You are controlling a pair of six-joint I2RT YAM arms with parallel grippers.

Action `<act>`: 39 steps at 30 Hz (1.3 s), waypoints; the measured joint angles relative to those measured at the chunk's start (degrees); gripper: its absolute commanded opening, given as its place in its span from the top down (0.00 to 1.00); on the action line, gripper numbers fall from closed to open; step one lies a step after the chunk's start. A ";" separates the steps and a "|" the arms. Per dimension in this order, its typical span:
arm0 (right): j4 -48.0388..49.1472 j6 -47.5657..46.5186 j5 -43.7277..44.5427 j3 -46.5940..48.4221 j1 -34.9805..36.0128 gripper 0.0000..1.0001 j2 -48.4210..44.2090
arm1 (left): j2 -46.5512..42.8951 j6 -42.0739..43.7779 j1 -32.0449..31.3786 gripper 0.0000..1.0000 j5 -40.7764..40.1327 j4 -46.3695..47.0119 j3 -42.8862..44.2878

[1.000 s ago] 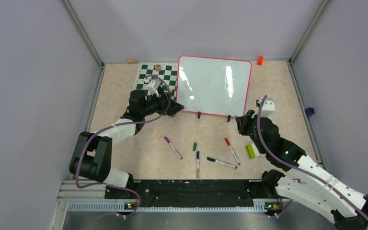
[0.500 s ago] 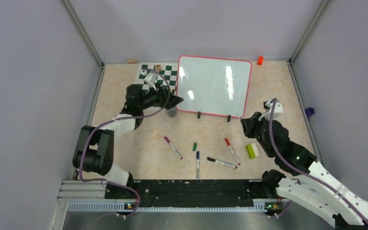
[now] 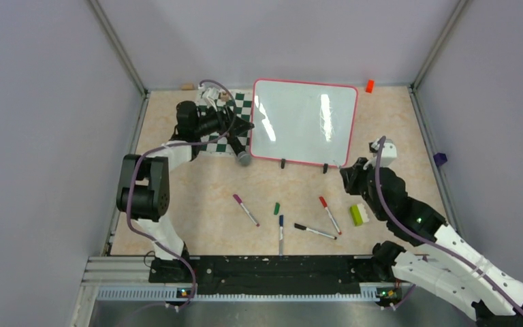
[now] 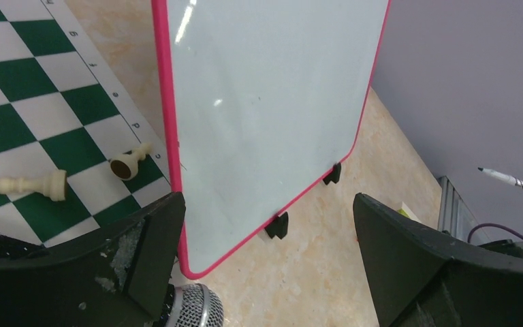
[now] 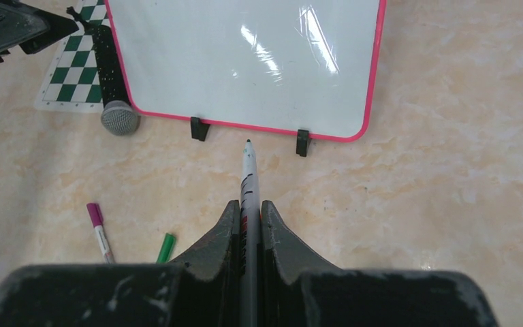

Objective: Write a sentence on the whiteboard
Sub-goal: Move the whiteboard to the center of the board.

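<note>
The whiteboard (image 3: 305,122) stands tilted at the back of the table on two black feet, pink-framed, its face blank; the sentence is not in view. My left gripper (image 3: 246,129) hovers open over the chess mat at the board's left edge. In the left wrist view the left gripper (image 4: 269,266) spans the whiteboard's (image 4: 265,102) near left corner without touching it. My right gripper (image 5: 248,211) is shut on a white marker (image 5: 248,170) whose uncapped green tip points at the whiteboard's (image 5: 245,61) lower edge, short of it. Seen from above, the right gripper (image 3: 346,170) sits just off the board's near right foot.
A microphone (image 3: 244,158) lies by the board's near left corner. The green-and-white chess mat (image 3: 219,112) holds toppled pale pieces (image 4: 27,184). Purple (image 3: 246,209), blue (image 3: 280,231), black (image 3: 314,231) and red (image 3: 329,214) markers, a green cap (image 3: 276,208) and a yellow-green block (image 3: 357,214) lie in front.
My left arm has swung back and left from the board's near left corner onto the chess mat, uncovering the microphone. The right gripper with the marker has shifted only slightly.
</note>
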 measured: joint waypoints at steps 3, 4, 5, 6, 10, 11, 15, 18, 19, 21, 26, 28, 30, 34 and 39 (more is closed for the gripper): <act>0.68 -0.59 -0.07 0.37 0.00 1.00 0.33 | 2.45 2.16 0.22 0.01 -0.09 -3.80 4.72; 0.79 -0.74 -0.07 0.39 0.00 1.00 0.33 | 3.48 3.13 0.22 0.01 -0.11 -5.25 6.64; 0.83 -0.92 -0.07 0.39 0.00 1.00 0.28 | 4.39 3.89 0.26 0.01 -0.20 -6.01 8.15; 0.87 -0.94 -0.04 0.39 0.00 1.00 0.26 | 5.77 5.09 0.26 0.01 -0.22 -6.97 10.14; 1.27 -0.96 -0.02 0.39 0.00 1.00 0.22 | 10.12 7.30 0.42 0.01 -0.44 -9.70 14.80; 1.31 -0.96 -0.02 0.39 0.00 1.00 0.22 | 11.41 7.56 0.48 0.01 -0.46 -10.29 15.98; 1.55 -0.96 0.02 0.46 0.00 1.00 0.22 | 17.05 7.32 0.83 0.07 0.13 -11.37 20.26; 1.60 -0.96 0.02 0.92 0.00 1.00 0.24 | 20.11 4.42 0.96 0.19 2.51 -8.61 20.94; 1.57 -0.98 0.00 1.22 0.00 1.00 0.28 | 20.98 2.99 1.01 0.19 3.50 -7.08 20.94; 1.57 -1.01 0.00 1.79 0.00 1.00 0.28 | 22.53 0.20 1.01 0.19 5.53 -3.37 20.94; 1.75 -1.01 -0.04 1.99 0.00 1.00 0.28 | 23.82 -4.39 0.94 0.23 8.57 2.29 20.83; 1.70 -1.01 -0.07 1.99 0.00 1.00 0.28 | 23.82 -5.20 0.94 0.35 9.42 3.69 20.83; 1.68 -1.01 -0.28 1.99 0.00 1.00 0.26 | 23.82 -5.64 0.90 0.41 9.97 4.11 20.81; 1.55 -0.98 -0.50 1.99 0.00 1.00 -0.02 | 23.82 -5.95 0.81 0.48 10.84 4.59 20.63; 1.42 -0.76 -0.79 1.99 0.00 1.00 -1.14 | 23.82 -6.08 0.37 0.51 11.63 4.48 19.45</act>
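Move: The whiteboard's left edge, at mid-height, is roughly 6 cm ahead of the left hand, 3 cm to its right and 6 cm lower. Down on the table, about 16 cm below this hand, the microphone lies some 7 cm ahead and 4 cm left, and the board's left black clip about level with it and 13 cm right. From the right hand, that edge is about 26 cm ahead, 27 cm left and 9 cm lower. The whiteboard's left edge comes between the left hand's wide-open fingers: the hand swings forward about 7.5 cm, sinking some 5 cm on the way, then eases back 2 cm and slightly right while turning about 10 degrees clockwise. Its fingers close to about half open around the edge, with no grip to be seen yet. The right hand, still pinching the marker, rises 2.5 cm. ##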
